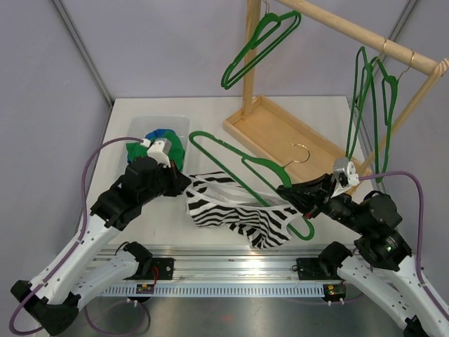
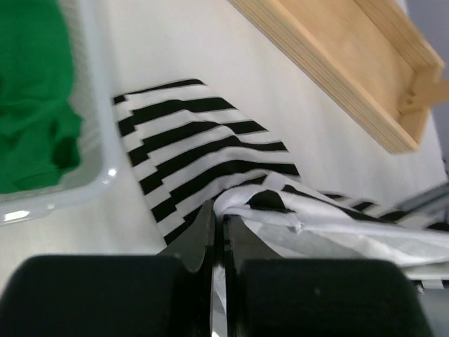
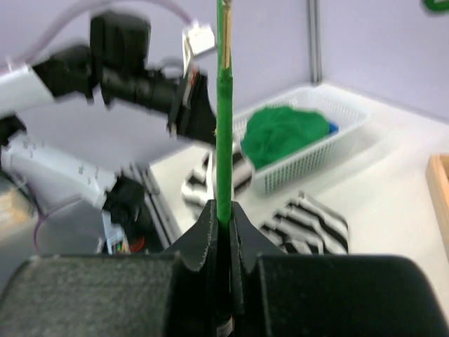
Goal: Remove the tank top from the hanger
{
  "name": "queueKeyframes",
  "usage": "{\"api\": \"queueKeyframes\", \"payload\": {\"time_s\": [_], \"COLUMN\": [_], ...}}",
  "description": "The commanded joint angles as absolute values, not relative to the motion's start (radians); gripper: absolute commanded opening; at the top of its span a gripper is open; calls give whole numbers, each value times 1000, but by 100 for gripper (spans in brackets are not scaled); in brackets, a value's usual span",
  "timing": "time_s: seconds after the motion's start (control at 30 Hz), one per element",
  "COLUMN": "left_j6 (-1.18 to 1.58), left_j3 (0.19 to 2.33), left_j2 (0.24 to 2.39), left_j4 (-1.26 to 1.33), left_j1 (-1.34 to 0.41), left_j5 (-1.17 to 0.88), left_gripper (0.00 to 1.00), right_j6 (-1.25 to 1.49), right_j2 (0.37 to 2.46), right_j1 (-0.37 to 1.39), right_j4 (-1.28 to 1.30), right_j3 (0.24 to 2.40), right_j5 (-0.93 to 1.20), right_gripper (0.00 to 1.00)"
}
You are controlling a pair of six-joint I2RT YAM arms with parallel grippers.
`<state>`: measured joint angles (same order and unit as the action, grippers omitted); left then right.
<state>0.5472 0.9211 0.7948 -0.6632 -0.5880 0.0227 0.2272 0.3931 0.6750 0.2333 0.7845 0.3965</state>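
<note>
The black-and-white striped tank top (image 1: 235, 210) is held up over the table between the arms. A green hanger (image 1: 224, 158) slants above it, its left end clear of the cloth and its right end (image 1: 306, 230) at the fabric's edge. My right gripper (image 1: 284, 193) is shut on the hanger, and in the right wrist view the green bar (image 3: 224, 126) rises from between the jaws of the right gripper (image 3: 223, 210). My left gripper (image 1: 188, 184) is shut on the tank top's left edge. In the left wrist view the left gripper (image 2: 219, 219) pinches a white fold of the tank top (image 2: 203, 147).
A white basket (image 1: 175, 125) holding green and blue clothes stands at the back left, close to the left gripper. A wooden rack with a tray base (image 1: 280, 133) stands at the back right. Green hangers (image 1: 259, 45) (image 1: 365, 98) hang from its rail.
</note>
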Motion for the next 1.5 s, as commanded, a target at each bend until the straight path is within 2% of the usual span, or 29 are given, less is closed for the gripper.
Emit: {"api": "queueKeyframes", "payload": {"time_s": [0.0, 0.1, 0.3, 0.53, 0.73, 0.87, 0.97, 1.07, 1.13, 1.23, 1.27, 1.37, 1.47], "left_j6": [551, 552, 491, 508, 597, 655, 672, 676, 673, 635, 606, 595, 627], "left_j3": [832, 802, 793, 729, 646, 632, 661, 696, 712, 732, 724, 703, 684], "left_j2": [773, 793, 899, 1078, 1351, 1443, 1436, 1399, 1356, 1287, 1258, 1129, 991], "left_j4": [-436, -358, -362, -388, -373, -365, -389, -439, -471, -433, -402, -263, -189], "left_j1": [-600, -675, -868, -1098, -1186, -1204, -1207, -1207, -1207, -1222, -1230, -1247, -1247], "left_j5": [-236, -333, -365, -136, 35, 103, 150, 195, 227, 171, 135, 6, 15], "left_gripper": [0, 0, 0, 0, 0, 0, 0, 0, 0, 0, 0, 0, 0], "right_j6": [360, 419, 489, 417, 302, 281, 287, 282, 282, 299, 313, 376, 440], "right_j2": [377, 419, 627, 724, 710, 710, 715, 724, 733, 742, 752, 810, 857], "right_j1": [678, 678, 678, 678, 680, 678, 678, 678, 678, 678, 678, 678, 678], "right_j4": [-209, -455, -639, -834, -857, -830, -799, -546, -490, -604, -758, -960, -1032], "right_j3": [676, 611, 676, 718, 781, 799, 802, 918, 952, 896, 821, 732, 700], "right_j5": [264, 282, 367, 322, 180, 156, 156, 146, 63, 31, 53, 188, 300], "right_gripper": [0, 0, 0, 0, 0, 0, 0, 0, 0, 0, 0, 0, 0]}}
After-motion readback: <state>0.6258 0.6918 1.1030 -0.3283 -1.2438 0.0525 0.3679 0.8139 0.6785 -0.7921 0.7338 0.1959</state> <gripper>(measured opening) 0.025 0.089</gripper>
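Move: The tank top's strap is already pinched in the left hand, and the right already grips the green hanger near its hook. The hanger's near lower end, still inside the top, lies about 30 cm right of the left hand, 15 cm back and 3 cm lower; from the right hand it lies some 8 cm back, 5 cm right and 15 cm down. The top's body hangs about 13 cm right of the left hand, 5 cm back and 13 cm down. The basket sits 13 cm ahead of that hand, 11 cm to its left and 20 cm down; the wooden tray lies 20 cm ahead of the right hand, 4 cm to its right and 34 cm down. The tank top and hanger are drawn apart: the left hand keeps its pinch and hauls the strap back and right towards the near table edge, then plunges to about 22 cm below its start, turning clockwise, before rising some 10 cm again. Still gripping the hanger, the right hand lifts it about 11 cm and carries it 8 cm forward, its fingers tipping up nearly 30 degrees. ##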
